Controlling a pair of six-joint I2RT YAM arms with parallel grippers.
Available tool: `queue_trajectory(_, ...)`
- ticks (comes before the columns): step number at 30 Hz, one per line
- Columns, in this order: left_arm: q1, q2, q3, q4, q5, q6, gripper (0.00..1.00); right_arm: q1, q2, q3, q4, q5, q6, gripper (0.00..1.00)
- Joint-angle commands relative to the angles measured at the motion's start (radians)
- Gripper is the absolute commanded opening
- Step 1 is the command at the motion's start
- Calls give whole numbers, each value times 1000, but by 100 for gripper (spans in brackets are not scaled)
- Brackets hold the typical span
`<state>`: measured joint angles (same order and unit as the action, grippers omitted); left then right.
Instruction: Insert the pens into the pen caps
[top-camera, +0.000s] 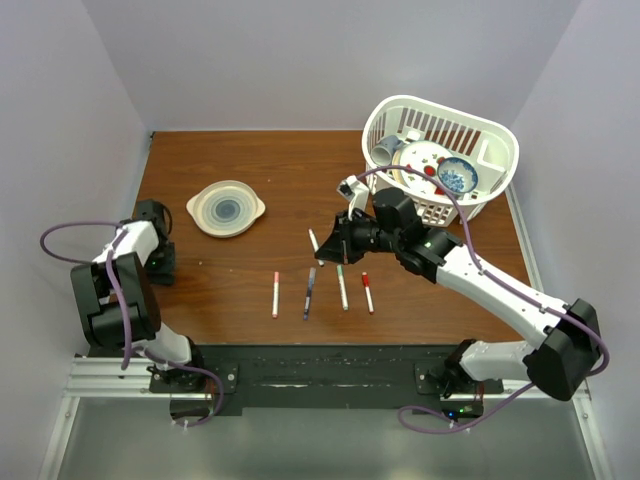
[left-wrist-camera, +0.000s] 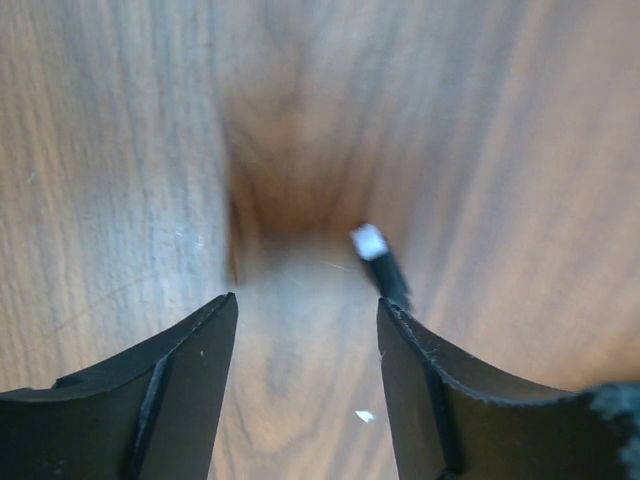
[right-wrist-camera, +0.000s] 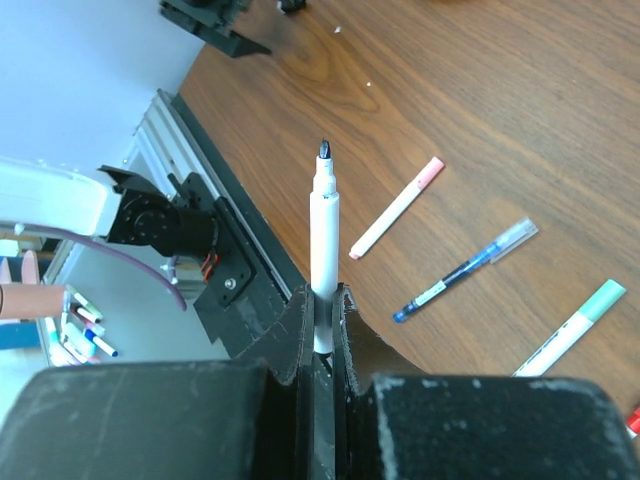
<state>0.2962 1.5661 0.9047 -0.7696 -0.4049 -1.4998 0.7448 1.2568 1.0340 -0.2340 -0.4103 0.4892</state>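
Observation:
My right gripper (right-wrist-camera: 322, 300) is shut on a white pen (right-wrist-camera: 324, 240) whose bare black tip points away from the jaws. In the top view this gripper (top-camera: 338, 238) hovers over mid-table with the pen (top-camera: 315, 244) sticking out to its left. On the wood lie a pink-capped pen (top-camera: 276, 294), a blue pen (top-camera: 309, 292), a green-capped pen (top-camera: 342, 287) and a red-capped pen (top-camera: 367, 292). At the table's left edge my left gripper (left-wrist-camera: 305, 310) stands open just above the wood. A dark pen cap (left-wrist-camera: 382, 264) with a white end lies just beyond its right fingertip (left-wrist-camera: 400, 325).
A pale lidded dish (top-camera: 226, 208) sits at the back left. At the back right a white basket (top-camera: 495, 140) holds plates and a bowl. The black mounting rail (top-camera: 320, 365) runs along the near edge.

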Motion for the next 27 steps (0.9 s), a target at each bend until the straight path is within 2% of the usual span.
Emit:
queue_trajectory(1, 6, -67, 29, 41, -40, 1, 65, -2, 0, 47, 9, 4, -9, 0)
queue_trajectory(17, 12, 144, 105, 78, -64, 21, 65, -4, 3, 80, -24, 16, -18, 0)
queue_trajectory(20, 12, 152, 103, 92, -54, 30, 59, -4, 4, 78, -21, 13, -17, 0)
queue_trajectory(23, 12, 140, 83, 108, -57, 29, 47, -4, 4, 80, -21, 13, -15, 0)
queue_trajectory(26, 12, 121, 71, 115, -67, 29, 31, -2, 4, 81, -22, 13, -15, 0)
queue_trajectory(27, 11, 117, 66, 112, -71, 27, 21, -2, 3, 83, -21, 11, -14, 0)
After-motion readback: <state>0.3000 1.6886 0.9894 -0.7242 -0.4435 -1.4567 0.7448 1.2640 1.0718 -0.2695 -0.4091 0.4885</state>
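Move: The black pen cap lies close to the open left hand, about 2 cm ahead, 2 cm to its left and 2 cm below. The plate stack is some 20 cm ahead and 15 cm to the left hand's right; the pink-capped marker is about 5 cm back and 30 cm right. From the right hand, still holding the uncapped pen, the black cap is roughly 45 cm left, 5 cm ahead and 22 cm below. The left hand hops about 2.5 cm forward and slightly left, sinks astride the black cap, then part-closes its fingers. ##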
